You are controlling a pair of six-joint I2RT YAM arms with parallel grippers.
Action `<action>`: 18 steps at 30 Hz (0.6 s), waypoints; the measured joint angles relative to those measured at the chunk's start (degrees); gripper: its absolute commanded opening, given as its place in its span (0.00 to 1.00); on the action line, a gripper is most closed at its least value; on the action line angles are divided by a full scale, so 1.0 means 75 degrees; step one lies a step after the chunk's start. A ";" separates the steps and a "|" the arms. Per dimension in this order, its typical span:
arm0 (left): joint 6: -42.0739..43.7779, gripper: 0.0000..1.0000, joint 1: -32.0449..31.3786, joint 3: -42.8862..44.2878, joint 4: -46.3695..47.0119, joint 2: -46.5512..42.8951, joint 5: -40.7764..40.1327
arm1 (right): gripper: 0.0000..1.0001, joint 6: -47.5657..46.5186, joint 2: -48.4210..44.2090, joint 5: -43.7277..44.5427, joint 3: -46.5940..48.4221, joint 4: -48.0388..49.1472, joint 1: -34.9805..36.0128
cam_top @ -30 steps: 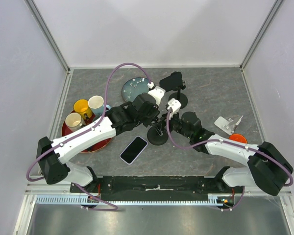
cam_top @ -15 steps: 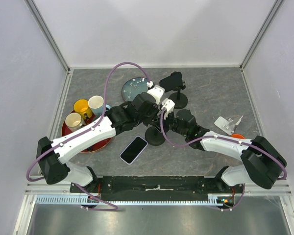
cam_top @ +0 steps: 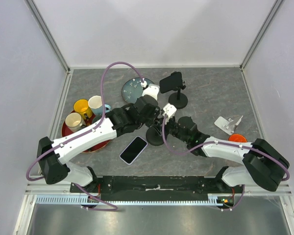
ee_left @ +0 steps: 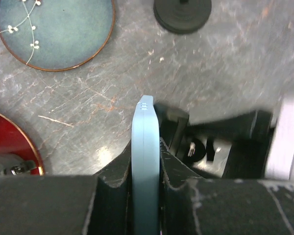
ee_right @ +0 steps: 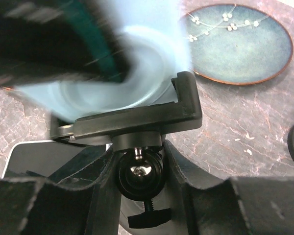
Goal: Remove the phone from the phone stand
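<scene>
A light-blue phone (ee_left: 146,161) stands edge-on between the jaws of my left gripper (ee_left: 146,156), which is shut on it. In the right wrist view the phone (ee_right: 137,58) is a blurred pale-blue shape sitting in the black cradle of the phone stand (ee_right: 137,120). My right gripper (ee_right: 138,166) is shut on the stand's ball joint just under the cradle. From above, both grippers meet over the stand's round base (cam_top: 156,137): left gripper (cam_top: 154,116), right gripper (cam_top: 162,127). The phone is hidden there.
A second stand carries a black phone (cam_top: 170,82) just behind. Another phone (cam_top: 133,150) lies flat in front. A blue plate (cam_top: 132,88) is at the back, a red tray (cam_top: 95,146) with mugs on the left, and a white bracket (cam_top: 228,123) and an orange object (cam_top: 238,138) on the right.
My right gripper has closed on the stand's ball joint. The left gripper has kept its grip on the phone and shifted slightly toward the back.
</scene>
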 measured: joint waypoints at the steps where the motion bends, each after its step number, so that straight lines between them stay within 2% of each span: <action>1: -0.0227 0.02 -0.0003 0.0000 -0.0050 0.0006 -0.0143 | 0.00 -0.0038 0.0000 0.0114 -0.0052 0.0093 0.0087; 8: -0.1480 0.02 0.0035 0.0262 -0.0064 0.0274 -0.0851 | 0.00 -0.0233 -0.0050 0.1177 -0.0370 0.0667 0.0612; 18: -0.1463 0.02 0.0478 0.0198 -0.0216 0.0093 -0.1801 | 0.00 -0.0178 -0.0122 0.1571 -0.0495 0.0807 0.0676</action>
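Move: The left hand holds the light-blue phone at the clamp of the held phone stand; the clamp lies about 3 cm to its right, 1 cm ahead and 5 cm below. The teal plate is some 26 cm ahead and 7 cm left, the other phone stand about 23 cm ahead and 14 cm right, and the lying phone 8 cm back and 9 cm left. The right hand grips the stand's ball-joint neck, the clamp some 3 cm above it, 1 cm ahead and 1 cm left. Forward first, while turning counter-clockwise, then left as well, the left hand draws the pinched phone out of the clamp and away from the stand, travelling about 6 cm in all and turning some 20 degrees, with a slight lift at the end. The right hand keeps its grip on the stand's neck below the clamp and stays almost in place, turning only slightly clockwise. ##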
